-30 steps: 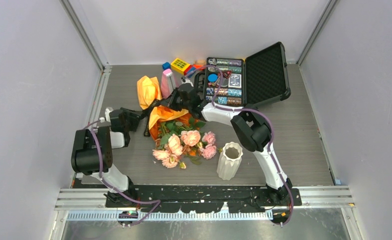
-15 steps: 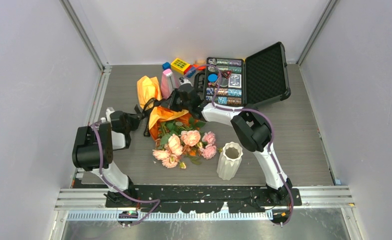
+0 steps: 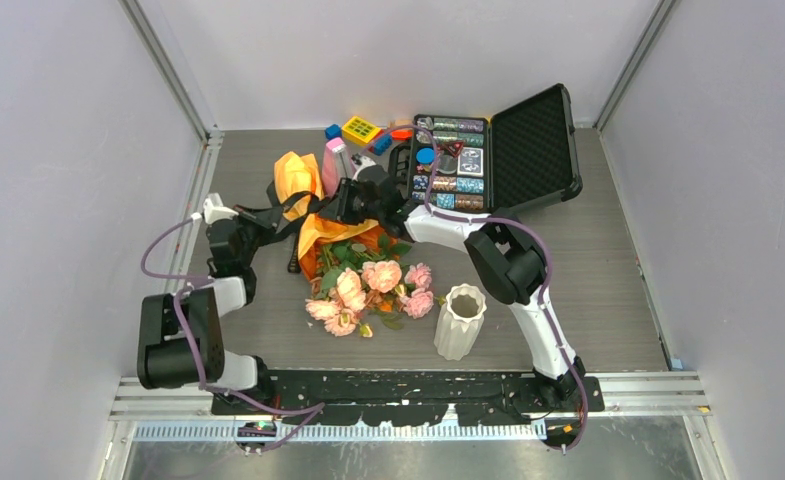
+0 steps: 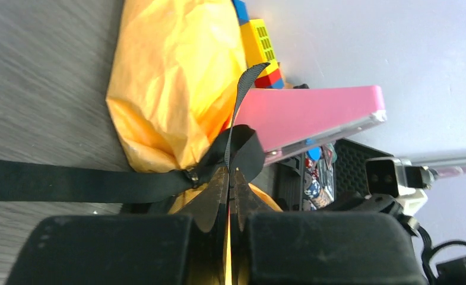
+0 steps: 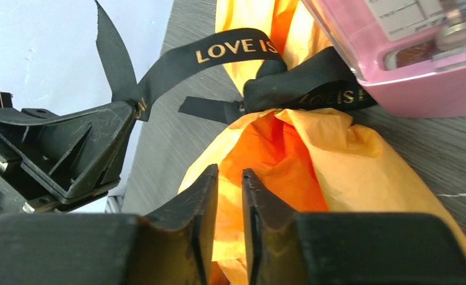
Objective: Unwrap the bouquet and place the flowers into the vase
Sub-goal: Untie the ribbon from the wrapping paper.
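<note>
The bouquet lies mid-table with its pink and peach flowers [image 3: 368, 285] toward me, their stems in crinkled orange paper [image 3: 326, 232]. A black ribbon [image 5: 230, 50] with gold lettering is knotted round the paper. My left gripper [image 3: 264, 216] is shut on one end of that ribbon [image 4: 129, 181] and holds it in a slack curve, left of the bouquet. My right gripper [image 5: 229, 178] sits over the wrapped end, its jaws a narrow gap apart with orange paper [image 5: 289, 172] showing between them. The white ribbed vase [image 3: 460, 320] stands upright right of the flowers.
A pink metronome-shaped object [image 3: 336, 165] stands just behind the bouquet, beside another lump of orange paper [image 3: 296, 180]. An open black case [image 3: 528, 150] of coloured pieces sits at the back right. Toy blocks [image 3: 361, 130] lie against the back wall.
My left gripper closed on the ribbon end and lifted it. My right gripper's jaws parted slightly over the paper.
</note>
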Controlling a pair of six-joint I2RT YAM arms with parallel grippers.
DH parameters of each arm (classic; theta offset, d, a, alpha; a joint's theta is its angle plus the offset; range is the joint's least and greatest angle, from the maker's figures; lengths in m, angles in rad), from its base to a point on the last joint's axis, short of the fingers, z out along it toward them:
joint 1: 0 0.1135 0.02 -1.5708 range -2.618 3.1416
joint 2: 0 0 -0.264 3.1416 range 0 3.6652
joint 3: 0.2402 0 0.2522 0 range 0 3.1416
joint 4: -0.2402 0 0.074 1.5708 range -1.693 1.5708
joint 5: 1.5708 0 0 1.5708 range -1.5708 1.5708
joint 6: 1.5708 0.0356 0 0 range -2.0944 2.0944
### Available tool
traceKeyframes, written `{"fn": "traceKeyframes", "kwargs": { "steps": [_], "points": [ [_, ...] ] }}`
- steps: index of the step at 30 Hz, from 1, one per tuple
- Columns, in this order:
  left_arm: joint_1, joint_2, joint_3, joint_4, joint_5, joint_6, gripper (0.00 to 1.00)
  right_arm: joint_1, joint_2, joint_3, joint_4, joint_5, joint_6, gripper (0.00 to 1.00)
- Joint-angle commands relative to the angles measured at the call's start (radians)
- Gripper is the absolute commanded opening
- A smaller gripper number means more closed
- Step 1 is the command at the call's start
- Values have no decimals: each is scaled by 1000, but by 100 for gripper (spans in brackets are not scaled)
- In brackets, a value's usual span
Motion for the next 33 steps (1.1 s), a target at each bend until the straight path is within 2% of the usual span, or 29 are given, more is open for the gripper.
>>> {"fn": "traceKeyframes", "kwargs": {
  "steps": [1,7,14,22,33],
  "points": [
    [-3,-89,-2,-26,52,75,0,3,-64,9,117,-52,62,31],
    [-4,-188,-1,-140,51,81,0,4,-48,-33,270,-56,243,47],
    [-5,-226,-7,-165,65,79,0,12,-8,-3,263,-53,324,59],
    [-14,-215,-6,-160,70,72,0,18,18,14,249,-47,430,62],
    [-76,-195,-24,-112,53,59,0,23,76,86,200,-39,466,63]
  ]
}}
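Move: My left hand holds the black ribbon's end. The slack strand that my right hand goes for lies about 5 cm to the right hand's left, 2 cm ahead, at its height. The ribbon's knot on the wrapper is roughly 3 cm left of my right hand and 6 cm below; the pink metronome is some 8 cm ahead, 4 cm right, 6 cm below. From my left hand, the right fingertips are about 8 cm right, 1 cm back and 2 cm lower. I bring my hands together over the knot. My right hand opens well wider and goes left about 3 cm towards the strand, rising some 4 cm and dipping slightly at the end, wrist turning about 25 degrees. My left hand keeps its pinch on the ribbon, lifts and draws back, then swings right towards the open right fingers. ##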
